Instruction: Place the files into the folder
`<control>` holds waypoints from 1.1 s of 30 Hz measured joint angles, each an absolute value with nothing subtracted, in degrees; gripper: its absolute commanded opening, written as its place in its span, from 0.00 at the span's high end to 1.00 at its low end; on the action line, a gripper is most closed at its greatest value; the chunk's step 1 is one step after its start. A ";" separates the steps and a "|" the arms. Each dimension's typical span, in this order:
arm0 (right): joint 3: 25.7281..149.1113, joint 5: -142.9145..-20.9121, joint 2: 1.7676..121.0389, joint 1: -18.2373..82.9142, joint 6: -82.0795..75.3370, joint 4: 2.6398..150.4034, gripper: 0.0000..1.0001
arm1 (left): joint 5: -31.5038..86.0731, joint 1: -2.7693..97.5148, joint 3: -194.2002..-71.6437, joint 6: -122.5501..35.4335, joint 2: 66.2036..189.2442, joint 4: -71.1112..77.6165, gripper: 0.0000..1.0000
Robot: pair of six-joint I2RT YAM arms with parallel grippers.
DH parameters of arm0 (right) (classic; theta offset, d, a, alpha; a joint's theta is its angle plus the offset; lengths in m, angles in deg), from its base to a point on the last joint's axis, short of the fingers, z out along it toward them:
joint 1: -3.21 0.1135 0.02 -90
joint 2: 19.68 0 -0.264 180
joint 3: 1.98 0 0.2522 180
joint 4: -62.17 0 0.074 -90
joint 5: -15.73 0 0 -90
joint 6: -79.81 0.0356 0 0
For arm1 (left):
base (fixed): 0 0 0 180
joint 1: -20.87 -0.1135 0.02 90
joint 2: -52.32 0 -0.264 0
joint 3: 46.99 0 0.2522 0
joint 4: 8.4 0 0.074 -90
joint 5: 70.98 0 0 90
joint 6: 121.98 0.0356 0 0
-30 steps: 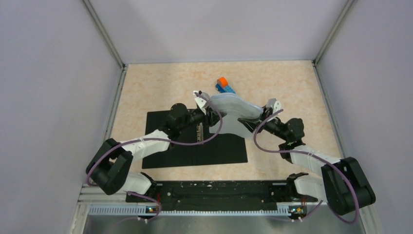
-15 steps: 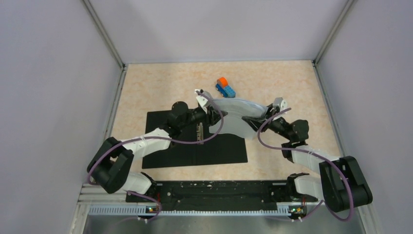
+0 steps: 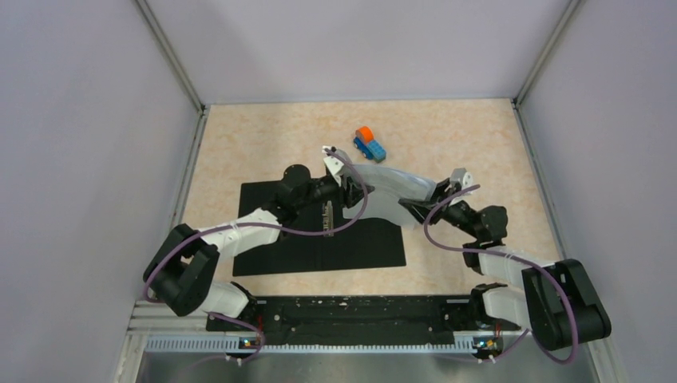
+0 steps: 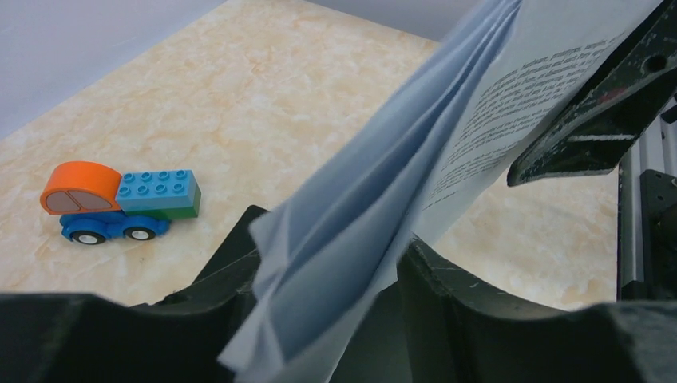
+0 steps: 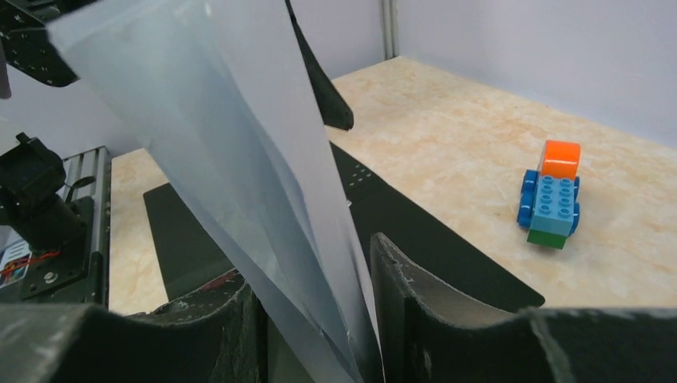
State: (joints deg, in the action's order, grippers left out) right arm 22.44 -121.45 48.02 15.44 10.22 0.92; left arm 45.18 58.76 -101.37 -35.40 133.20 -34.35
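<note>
The files (image 3: 385, 188), a thin stack of white sheets, hang in the air between my two grippers, bowed and fanned. My left gripper (image 3: 345, 180) is half open around their left edge, and the sheets (image 4: 383, 199) pass between its fingers in the left wrist view. My right gripper (image 3: 425, 199) is partly open around their right edge, as the right wrist view (image 5: 263, 183) shows. The folder (image 3: 319, 239) lies open on the table, black side up, its metal clip strip (image 3: 327, 217) under the left gripper. The files hang over its far right corner.
A small blue-and-orange toy truck (image 3: 369, 144) stands on the table just beyond the files; it also shows in the left wrist view (image 4: 120, 199) and the right wrist view (image 5: 551, 195). Grey walls close in the table on three sides.
The right gripper has moved right and nearer, pulling the files flatter. The sheets no longer partly hide the toy truck, which now shows whole. The left gripper has barely moved.
</note>
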 measured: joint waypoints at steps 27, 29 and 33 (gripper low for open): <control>21.35 -121.56 57.90 16.77 12.62 -8.65 0.56 | 48.87 57.60 -101.37 -35.49 131.98 -31.09 0.01; 21.76 -121.60 59.35 17.43 13.04 -9.02 0.56 | 49.02 57.60 -101.40 -35.66 131.98 -31.09 0.01; 22.97 -121.52 61.66 18.13 13.74 -9.85 0.56 | 49.24 57.60 -102.03 -36.30 132.22 -31.20 0.01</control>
State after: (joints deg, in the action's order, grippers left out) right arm 22.97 -121.52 61.66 18.13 13.74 -9.85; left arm 49.24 57.60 -102.03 -36.30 132.22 -31.20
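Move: The left hand holds the files at their left end, with their middle about 7 cm to its right and 1 cm back. The folder's metal clip is 11 cm to its left, neither ahead nor back, some 20 cm below; the toy car is 21 cm ahead and 3 cm right. For the right hand, gripping the files' other end, the clip is about 24 cm left, 3 cm ahead and 20 cm down. Left fingers open wide, freeing the files; the right hand, still gripping, sinks about 3 cm, easing left. ##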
